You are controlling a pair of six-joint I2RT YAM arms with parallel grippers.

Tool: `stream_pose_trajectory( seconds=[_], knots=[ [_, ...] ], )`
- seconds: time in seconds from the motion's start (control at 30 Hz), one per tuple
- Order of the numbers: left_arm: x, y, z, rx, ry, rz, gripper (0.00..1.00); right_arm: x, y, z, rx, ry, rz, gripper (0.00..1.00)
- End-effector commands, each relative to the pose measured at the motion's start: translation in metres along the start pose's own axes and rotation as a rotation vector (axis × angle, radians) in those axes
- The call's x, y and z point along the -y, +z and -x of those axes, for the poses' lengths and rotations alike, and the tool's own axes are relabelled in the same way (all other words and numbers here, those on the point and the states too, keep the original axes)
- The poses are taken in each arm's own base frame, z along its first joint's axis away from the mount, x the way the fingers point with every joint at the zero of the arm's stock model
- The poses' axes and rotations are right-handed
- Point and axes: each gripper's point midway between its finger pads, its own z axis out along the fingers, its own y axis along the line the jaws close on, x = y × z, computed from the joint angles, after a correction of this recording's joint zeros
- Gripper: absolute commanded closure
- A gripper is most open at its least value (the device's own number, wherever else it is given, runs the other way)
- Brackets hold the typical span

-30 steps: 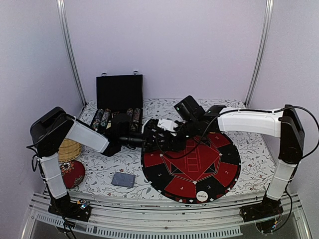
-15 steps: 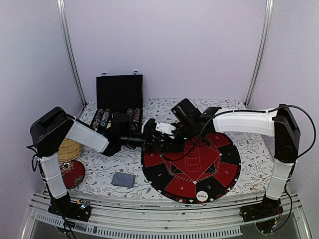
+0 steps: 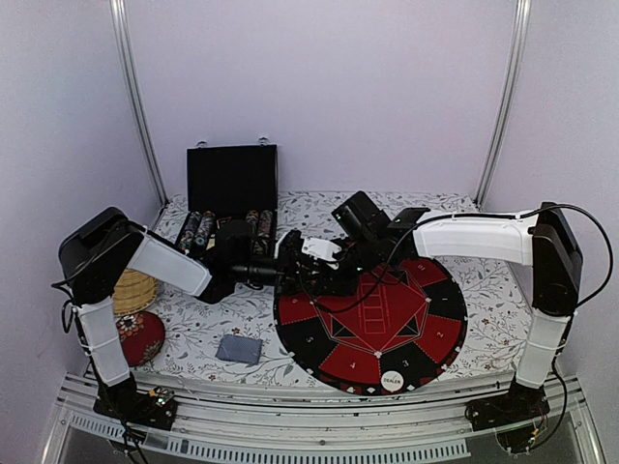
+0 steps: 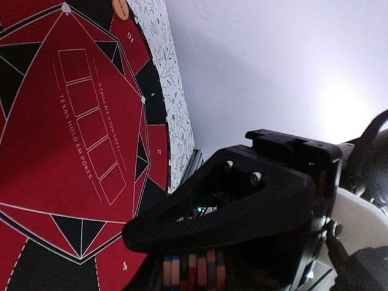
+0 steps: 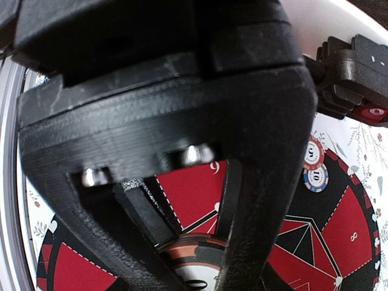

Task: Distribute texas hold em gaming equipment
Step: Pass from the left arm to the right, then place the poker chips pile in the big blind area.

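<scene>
My left gripper (image 3: pixel 282 275) is shut on a short stack of striped poker chips (image 4: pixel 193 270), held edge-on at the left rim of the round red-and-black mat (image 3: pixel 440 324). My right gripper (image 3: pixel 314 275) meets it there. In the right wrist view its fingers (image 5: pixel 270 218) are closed on one orange-and-black chip (image 5: pixel 197 257) with a white centre. A red chip (image 5: pixel 313 153) and a blue chip (image 5: pixel 316 177) lie on the mat. The white DEALER button (image 3: pixel 392 381) sits at the mat's near edge, and an orange button (image 4: pixel 121 8) at its rim. A grey card deck (image 3: pixel 239 348) lies left of the mat.
The open black chip case (image 3: pixel 230 193) stands at the back left with rows of chips in it. A woven basket (image 3: pixel 133 290) and a red ball (image 3: pixel 141 336) sit by the left arm's base. The two grippers are crowded together over the mat's left rim.
My right arm has shifted slightly, and its jaws have narrowed onto the chip. The left arm has stayed put.
</scene>
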Motion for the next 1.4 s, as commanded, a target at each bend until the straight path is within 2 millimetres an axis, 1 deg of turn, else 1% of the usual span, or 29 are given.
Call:
stream_pose_trajectory(
  seconds=[0.0, 0.3, 0.6, 0.77, 0.83, 0.93, 1.0, 1.07, 1.23, 1.37],
  knots=[
    [0.024, 0.001, -0.001, -0.019, 0.097, -0.06, 0.7, 0.006, -0.011, 0.014, 0.032, -0.006, -0.027, 0.98],
    [0.029, -0.002, 0.003, 0.002, 0.135, -0.064, 0.55, 0.004, -0.01, 0.01, 0.014, 0.003, -0.017, 0.98],
    [0.019, -0.013, 0.015, 0.067, 0.148, -0.013, 0.34, 0.004, -0.012, 0.008, 0.017, 0.014, -0.024, 0.98],
    [0.014, -0.022, 0.023, 0.104, 0.186, 0.062, 0.2, 0.013, -0.015, -0.001, 0.012, 0.048, -0.038, 0.98],
    [0.015, -0.027, 0.029, 0.121, 0.205, 0.085, 0.16, 0.02, -0.019, -0.007, 0.013, 0.07, -0.049, 0.98],
    [0.018, -0.035, 0.036, 0.142, 0.241, 0.124, 0.06, 0.03, -0.025, -0.018, 0.012, 0.103, -0.072, 0.98],
    [0.02, -0.038, 0.041, 0.15, 0.268, 0.158, 0.02, 0.037, -0.029, -0.026, 0.008, 0.123, -0.087, 0.98],
    [0.021, -0.041, 0.045, 0.156, 0.296, 0.191, 0.02, 0.044, -0.033, -0.037, 0.002, 0.15, -0.104, 0.98],
    [0.026, -0.058, 0.053, 0.187, 0.324, 0.217, 0.02, 0.073, -0.047, -0.084, -0.023, 0.26, -0.16, 0.98],
    [0.022, -0.078, 0.06, 0.226, 0.322, 0.245, 0.02, 0.1, -0.058, -0.132, -0.066, 0.375, -0.213, 0.98]
  ],
)
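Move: Between both sets of fingers sits the chip stack, within about a centimetre of each hand point and some 12 cm above the mat. From the right hand, a red chip and a white-blue chip lie about 12 cm ahead and 1 to 4 cm left. The row of card boxes is about 12 cm right and level with it. The orange chip lies roughly 15 cm ahead and 21 cm right. Opening wide, the left fingers let go of the chip stack while the right hand stays almost still and keeps its pinch. The left hand then draws off leftwards, up and forward, about 8 cm in all, rolling some 20 degrees. Soon after, the right hand sweeps the stack about 12 cm right, some 5 cm forward and slightly down over the card boxes, turning clockwise. ##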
